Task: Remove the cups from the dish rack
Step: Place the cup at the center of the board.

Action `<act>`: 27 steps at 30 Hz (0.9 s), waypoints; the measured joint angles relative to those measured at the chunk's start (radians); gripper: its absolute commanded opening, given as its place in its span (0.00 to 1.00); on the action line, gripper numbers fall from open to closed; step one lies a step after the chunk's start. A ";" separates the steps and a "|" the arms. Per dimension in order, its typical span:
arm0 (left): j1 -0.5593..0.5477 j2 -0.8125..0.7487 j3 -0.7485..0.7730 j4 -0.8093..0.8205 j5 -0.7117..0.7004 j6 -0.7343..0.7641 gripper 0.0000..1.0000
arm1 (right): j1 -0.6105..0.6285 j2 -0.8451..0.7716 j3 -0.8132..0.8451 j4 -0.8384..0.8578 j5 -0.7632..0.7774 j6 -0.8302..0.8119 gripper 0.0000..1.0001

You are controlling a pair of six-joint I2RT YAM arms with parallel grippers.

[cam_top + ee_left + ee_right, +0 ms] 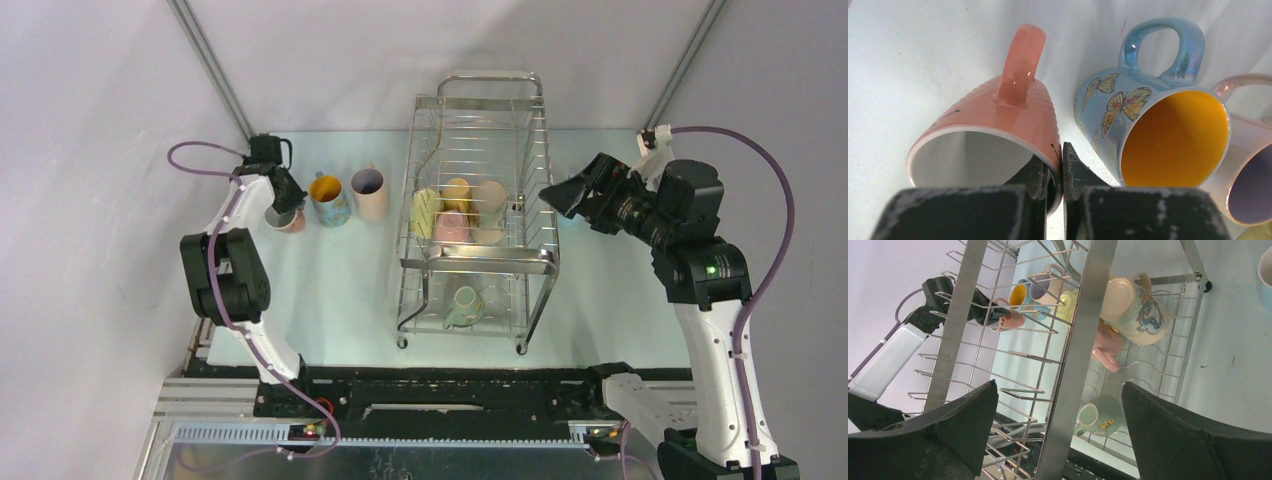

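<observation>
My left gripper [1062, 155] is shut on the rim wall of a salmon-pink cup [998, 115], one finger inside and one outside. That cup [287, 219] is at the left end of a row on the table, beside a blue butterfly cup [330, 200] with a yellow inside and a pale pink cup [370, 192]. The dish rack [490, 262] stands mid-table. Its lower tier holds yellow-green [427, 212], orange [457, 190], cream [490, 205] and pink [452, 228] cups. A green cup [463, 305] lies on the lower tier. My right gripper [560, 195] hangs open at the rack's right side.
In the right wrist view the rack's flat steel bar [1083, 340] crosses between my open fingers, with the cream cup [1135, 310], pink cup [1108, 347] and green cup [1100, 415] beyond it. A light blue cup [1265, 265] stands on the table right of the rack.
</observation>
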 measured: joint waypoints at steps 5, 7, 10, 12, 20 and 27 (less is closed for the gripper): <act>0.005 0.026 0.010 0.001 0.010 -0.003 0.14 | -0.006 -0.006 -0.003 0.001 -0.011 0.000 1.00; 0.006 0.033 0.010 0.000 0.010 -0.003 0.17 | -0.010 -0.007 -0.009 0.002 -0.015 0.000 1.00; 0.006 0.043 0.010 0.000 0.010 -0.004 0.23 | -0.011 -0.006 -0.014 0.003 -0.023 0.001 1.00; 0.007 0.047 0.010 -0.001 0.009 -0.009 0.27 | -0.011 -0.006 -0.016 0.002 -0.026 0.001 1.00; 0.009 0.049 0.061 0.007 0.008 -0.009 0.34 | -0.012 -0.005 -0.024 0.011 -0.036 0.003 1.00; 0.010 0.050 0.106 0.006 0.008 -0.006 0.38 | -0.015 -0.002 -0.024 0.013 -0.040 0.005 1.00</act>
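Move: The pink cup hangs tilted from the left fingers, already pinched by its right-hand rim: its middle is some 4 cm back, 3 cm to the left and 3 cm below the hand point. The blue butterfly mug stands about 7 cm to the hand's right and 2 cm ahead, the purple-lined mug some 16 cm to the right and 3 cm ahead, both about 4 cm lower. From the right hand, the pink cup lies roughly 57 cm left, 14 cm ahead and 30 cm down. The pink cup is lowered the last 1.5 cm or so onto the board beside the blue butterfly mug, the left fingers still pinching its rim. They then open to about a third and let go, and the hand backs off, up about 3.5 cm and forward some 2.5 cm, the fingers straddling the rim and the wrist tipping up slightly. ##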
